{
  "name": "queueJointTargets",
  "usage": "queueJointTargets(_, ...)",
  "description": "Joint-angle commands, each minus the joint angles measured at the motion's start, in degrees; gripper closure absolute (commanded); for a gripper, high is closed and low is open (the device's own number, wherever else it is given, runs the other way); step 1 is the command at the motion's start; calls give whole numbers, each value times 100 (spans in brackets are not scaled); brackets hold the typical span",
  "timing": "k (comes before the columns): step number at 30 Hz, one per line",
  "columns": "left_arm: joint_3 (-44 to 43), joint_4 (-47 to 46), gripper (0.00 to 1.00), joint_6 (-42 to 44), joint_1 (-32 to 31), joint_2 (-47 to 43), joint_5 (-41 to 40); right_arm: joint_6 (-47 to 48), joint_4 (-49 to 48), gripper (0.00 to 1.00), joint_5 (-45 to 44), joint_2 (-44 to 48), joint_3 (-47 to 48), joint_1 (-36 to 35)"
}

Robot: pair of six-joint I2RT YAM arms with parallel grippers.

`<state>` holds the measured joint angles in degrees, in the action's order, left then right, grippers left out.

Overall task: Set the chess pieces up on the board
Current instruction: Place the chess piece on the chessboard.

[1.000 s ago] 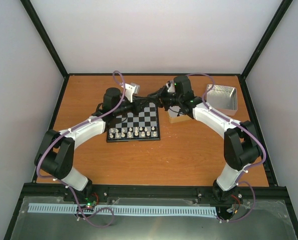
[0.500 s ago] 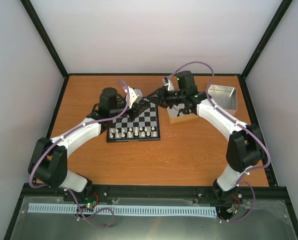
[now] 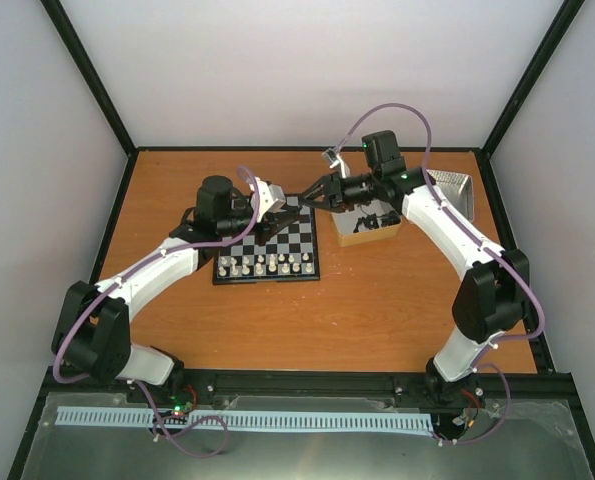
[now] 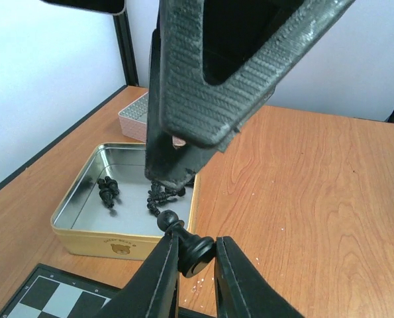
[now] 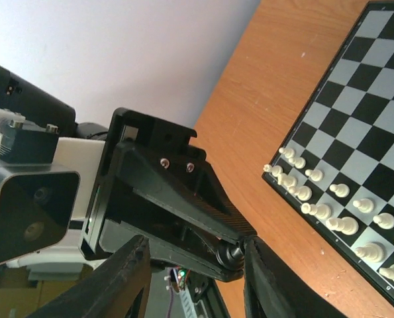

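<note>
My left gripper [image 4: 193,257] is shut on a black pawn [image 4: 183,246], held tilted above the table beside the yellow tin. My right gripper [image 5: 193,278] stands open around the left gripper's tips, its big fingers [image 4: 203,99] hanging just above the pawn [image 5: 231,254]. From above, the two grippers [image 3: 282,207] [image 3: 313,197] meet over the far right corner of the board [image 3: 299,238]. More black chess pieces [image 4: 108,192] lie in the yellow tin [image 4: 120,237]. White pieces [image 3: 267,265] fill the board's near rows.
The yellow tin [image 3: 362,232] sits just right of the board. A silver metal tray [image 3: 449,196] stands at the back right, partly behind the right arm. In the left wrist view a pink-sided box [image 4: 134,119] shows behind the tin.
My right gripper's jaws have opened and its arm has risen and drawn back slightly. The pawn stays in my left gripper, which has shifted a little toward the board's near edge.
</note>
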<state>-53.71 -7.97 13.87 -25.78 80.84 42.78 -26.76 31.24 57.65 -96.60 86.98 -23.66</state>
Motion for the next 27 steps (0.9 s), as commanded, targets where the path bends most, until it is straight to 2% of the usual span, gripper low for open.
queueJointTargets(1, -62, -31, 84, 241, -41, -116, 227, 375, 339, 60, 343, -223, 118, -34)
queueJointTargets(9, -59, -90, 84, 205, -41, -135, 268, 342, 307, 60, 12, -348, 27, -71)
queueJointTargets(17, -38, -113, 84, 248, -41, -122, 213, -209, -375, 84, 349, -439, -76, -174)
queueJointTargets(21, 9, -126, 82, 222, -41, -160, 138, -285, -493, 96, 178, -403, -145, -174)
queueJointTargets(22, 29, -138, 77, 144, -41, -171, 55, -313, -530, 97, 88, -386, -173, -172)
queueJointTargets(25, 88, -196, 46, -310, -41, -204, -339, -339, -704, 97, -391, -302, -232, -174)
queueJointTargets(27, 201, -249, 34, -653, -35, -280, -709, -233, -745, 97, -935, -257, -240, -189)
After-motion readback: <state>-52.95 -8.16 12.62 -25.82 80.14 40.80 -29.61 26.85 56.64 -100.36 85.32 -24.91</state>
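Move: The black chess piece is pinched in the left fingertips, its middle about 1 cm ahead, 1 cm right and 1 cm above that hand. From the right hand, still open and empty, it lies level ahead, some 2 cm left and 3 cm below. Far under the right hand, roughly 25 cm down, the chessboard is centred about 4 cm back and 7 cm left, the white pieces 11 cm back and 7 cm left, and the metal tin 1 cm ahead and 13 cm right. The black chess piece changes hands in mid-air: the right hand sinks about 3 cm with its fingers open, eases roughly 1 cm left and shuts them on the piece's head end. The left hand stays put, keeping its pinch on the base end until the right fingers are shut, then spreads its fingers and releases it; the right ends with a slight creep forward. ##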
